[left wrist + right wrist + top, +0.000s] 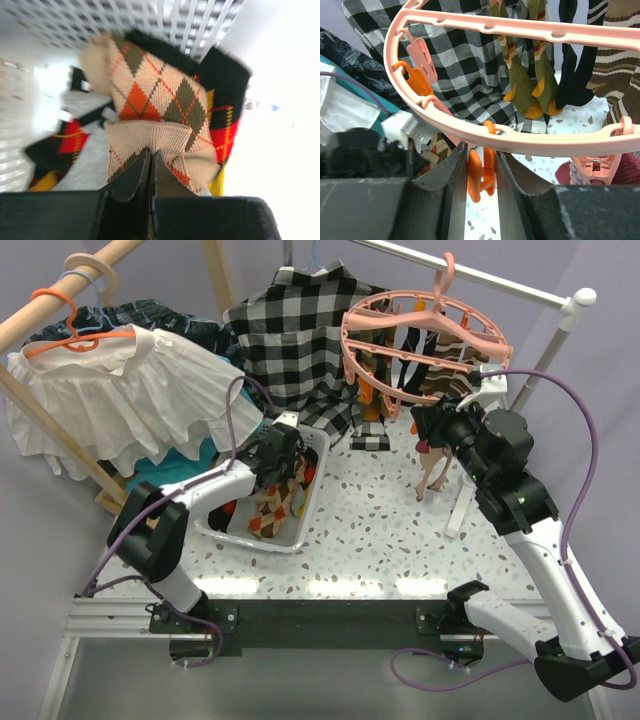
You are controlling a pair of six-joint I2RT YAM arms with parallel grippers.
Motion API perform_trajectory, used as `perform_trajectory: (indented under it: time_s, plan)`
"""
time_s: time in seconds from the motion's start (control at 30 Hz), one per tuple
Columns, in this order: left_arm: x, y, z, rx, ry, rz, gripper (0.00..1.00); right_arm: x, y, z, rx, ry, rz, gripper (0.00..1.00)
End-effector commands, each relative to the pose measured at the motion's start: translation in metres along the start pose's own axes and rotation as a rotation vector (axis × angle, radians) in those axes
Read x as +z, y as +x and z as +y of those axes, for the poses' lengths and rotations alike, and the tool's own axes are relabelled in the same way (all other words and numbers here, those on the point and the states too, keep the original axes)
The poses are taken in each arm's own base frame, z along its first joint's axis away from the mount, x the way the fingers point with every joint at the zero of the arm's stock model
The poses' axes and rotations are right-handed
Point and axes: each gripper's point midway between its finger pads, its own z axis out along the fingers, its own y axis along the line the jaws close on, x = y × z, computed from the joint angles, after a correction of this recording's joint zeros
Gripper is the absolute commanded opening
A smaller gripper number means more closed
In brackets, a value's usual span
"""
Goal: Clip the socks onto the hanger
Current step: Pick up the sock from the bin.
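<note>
My left gripper is down in the white mesh basket, shut on the folded edge of a cream argyle sock with orange and olive diamonds. Its fingertips pinch the cuff. Black, red, yellow and grey socks lie beneath. The salmon-pink hanger ring hangs from the rail at the back right. My right gripper sits just under the ring, shut on an orange clip peg. Olive socks, a black sock and a brown striped sock hang clipped.
A black-and-white checked shirt hangs behind the basket. A white blouse on an orange coat hanger hangs from the wooden rack at left. A pink sock dangles near the right arm. The white rail post stands at right.
</note>
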Motion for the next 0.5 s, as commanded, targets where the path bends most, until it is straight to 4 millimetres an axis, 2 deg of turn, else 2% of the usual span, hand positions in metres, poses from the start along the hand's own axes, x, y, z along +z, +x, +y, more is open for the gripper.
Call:
perform_trajectory:
  time_s: [0.0, 0.03, 0.13, 0.23, 0.33, 0.47]
  plan:
    - [-0.052, -0.069, 0.003, -0.018, 0.01, -0.232, 0.0, -0.004, -0.013, 0.003, -0.009, -0.015, -0.049, 0.02]
    - [-0.068, -0.081, 0.005, -0.019, 0.01, -0.277, 0.0, -0.004, -0.014, 0.003, -0.009, -0.013, -0.05, 0.02]
    - [-0.099, -0.104, 0.011, -0.029, 0.011, -0.352, 0.0, -0.005, -0.015, 0.004, -0.009, -0.017, -0.055, 0.02]
    - [-0.121, -0.118, 0.016, -0.03, 0.013, -0.399, 0.0, -0.005, -0.016, 0.004, -0.009, -0.017, -0.055, 0.02]
    - [-0.129, -0.12, 0.016, -0.025, 0.028, -0.41, 0.0, -0.005, -0.017, 0.005, -0.004, -0.021, -0.057, 0.02]
    - [-0.114, -0.099, 0.01, -0.02, 0.05, -0.339, 0.0, -0.005, -0.016, 0.005, -0.001, -0.025, -0.056, 0.02]
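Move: From the left hand, the orange clip on the pink hanger, where its sock is bound, lies roughly 27 cm right, 4 cm back and 32 cm above. The pink hanger's middle is about 29 cm right, 7 cm ahead and 36 cm up. Around the hand, the bin's middle is some 5 cm left and 6 cm back, and the red-black tartan sock about 4 cm right, 2 cm ahead, slightly below. The right hand has that clip right between its fingers. Still pinching the argyle sock by its cuff, the left hand pulls it up out of the heap in the bin, rising fast by about 16 cm almost straight up and easing off at the end. The wrist tips up some 20 degrees, so the fingers point less steeply down; they stay shut. The right hand keeps its hold on the orange clip. ##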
